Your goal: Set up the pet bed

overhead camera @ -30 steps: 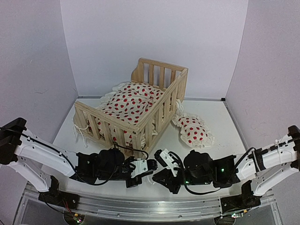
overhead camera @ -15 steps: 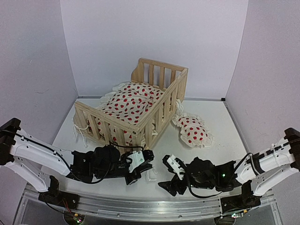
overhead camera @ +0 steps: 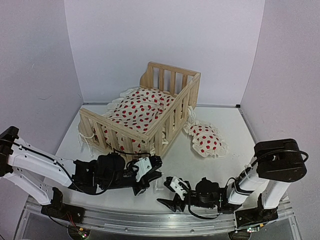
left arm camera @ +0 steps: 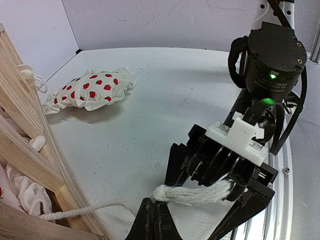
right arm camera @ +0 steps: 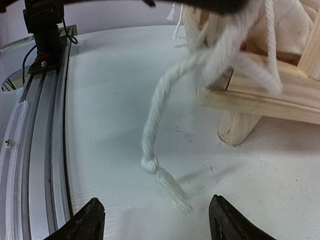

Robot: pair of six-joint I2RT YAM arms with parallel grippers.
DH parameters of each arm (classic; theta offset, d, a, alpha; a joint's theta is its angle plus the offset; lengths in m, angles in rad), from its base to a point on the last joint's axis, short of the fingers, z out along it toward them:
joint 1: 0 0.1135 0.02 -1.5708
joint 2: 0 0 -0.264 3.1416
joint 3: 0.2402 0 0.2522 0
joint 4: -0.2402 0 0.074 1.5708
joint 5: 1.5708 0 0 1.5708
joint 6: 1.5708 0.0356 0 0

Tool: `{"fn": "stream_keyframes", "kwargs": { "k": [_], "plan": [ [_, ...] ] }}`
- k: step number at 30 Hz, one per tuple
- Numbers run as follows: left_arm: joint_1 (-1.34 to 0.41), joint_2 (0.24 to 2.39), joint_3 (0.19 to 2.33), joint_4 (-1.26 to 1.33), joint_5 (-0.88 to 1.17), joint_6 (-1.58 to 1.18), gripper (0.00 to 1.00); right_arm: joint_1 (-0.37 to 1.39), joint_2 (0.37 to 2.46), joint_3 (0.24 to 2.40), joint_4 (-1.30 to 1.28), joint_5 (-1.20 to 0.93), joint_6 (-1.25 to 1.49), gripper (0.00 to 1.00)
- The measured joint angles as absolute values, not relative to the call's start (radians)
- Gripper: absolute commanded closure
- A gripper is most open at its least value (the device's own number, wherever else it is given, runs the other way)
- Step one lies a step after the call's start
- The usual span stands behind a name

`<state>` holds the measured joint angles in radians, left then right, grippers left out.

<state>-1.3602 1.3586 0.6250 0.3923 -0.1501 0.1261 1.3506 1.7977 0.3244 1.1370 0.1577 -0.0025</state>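
Observation:
The pet bed (overhead camera: 167,117) is a pine slatted frame at mid table with the red-dotted cushion (overhead camera: 140,107) inside it. My left gripper (overhead camera: 157,170) (left arm camera: 154,205), in front of the bed's near corner, is shut on a white tie string (left arm camera: 192,194) (right arm camera: 150,135). From there the string runs down to a knot and a tassel (right arm camera: 170,192) hanging above the table. My right gripper (overhead camera: 164,191) (right arm camera: 159,220) sits low by the front edge, open. Its fingers (left arm camera: 180,160) stand on either side of the tassel without touching it.
A small red-dotted pillow (overhead camera: 205,140) (left arm camera: 92,90) lies on the table right of the bed. The bed's wooden foot (right arm camera: 235,127) stands just beyond the tassel. A metal rail (right arm camera: 35,125) runs along the front edge. White walls close in the table.
My right gripper has opened, sunk to the table and drawn back towards the front edge. The left gripper, still shut, has risen slightly.

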Motion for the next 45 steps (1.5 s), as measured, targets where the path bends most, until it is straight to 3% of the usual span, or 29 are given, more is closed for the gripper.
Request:
{"fn": "stream_keyframes", "kwargs": {
  "k": [6,12,14,17,26,31,38,45],
  "plan": [
    [-1.360,1.356,0.625,0.392,-0.151,0.126,1.00,1.351,1.819,0.356,1.234,0.149,-0.037,0.38],
    [-1.360,1.340,0.615,0.392,-0.154,0.126,1.00,1.347,1.868,0.395,1.263,0.134,-0.037,0.55],
    [-1.360,1.333,0.611,0.392,-0.159,0.126,1.00,1.346,1.881,0.400,1.266,0.131,-0.034,0.65],
    [-1.360,1.322,0.607,0.392,-0.160,0.126,1.00,1.346,1.885,0.400,1.268,0.134,-0.028,1.00],
    [-1.359,1.187,0.534,0.391,-0.139,0.100,1.00,1.340,1.829,0.317,1.254,0.149,0.141,1.00],
    [-1.359,1.040,0.442,0.393,-0.073,0.037,1.00,1.320,1.724,0.299,1.112,0.136,0.322,1.00],
    [-1.361,1.060,0.398,0.385,0.057,-0.073,1.00,1.205,1.650,0.498,0.795,0.015,0.467,1.00],
    [-1.363,1.138,0.398,0.384,0.112,-0.129,1.00,1.174,1.650,0.618,0.659,-0.080,0.464,1.00]
  ]
}}
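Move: The loose tie end, knotted and hanging, is about 2 cm left of the right hand, 1 cm ahead and 2 cm higher; from the left hand it hangs some 9 cm below, roughly 1 cm ahead and 1 cm left. The other tie's end, already pinched by the left fingers, sits about 12 cm straight above the right hand. The pet bed's near corner post stands around 15 cm ahead of the right hand, 3 cm left, its middle 8 cm higher. The loose tie end is met by the open right hand rising and easing left about 3 cm; the fingers shut on it, draw it briefly right, then carry it forward, left and up towards the corner post, rolling some 30 degrees. The left hand keeps its pinch on the other end, going left and up about 5 cm, then back and down, away from the post. ##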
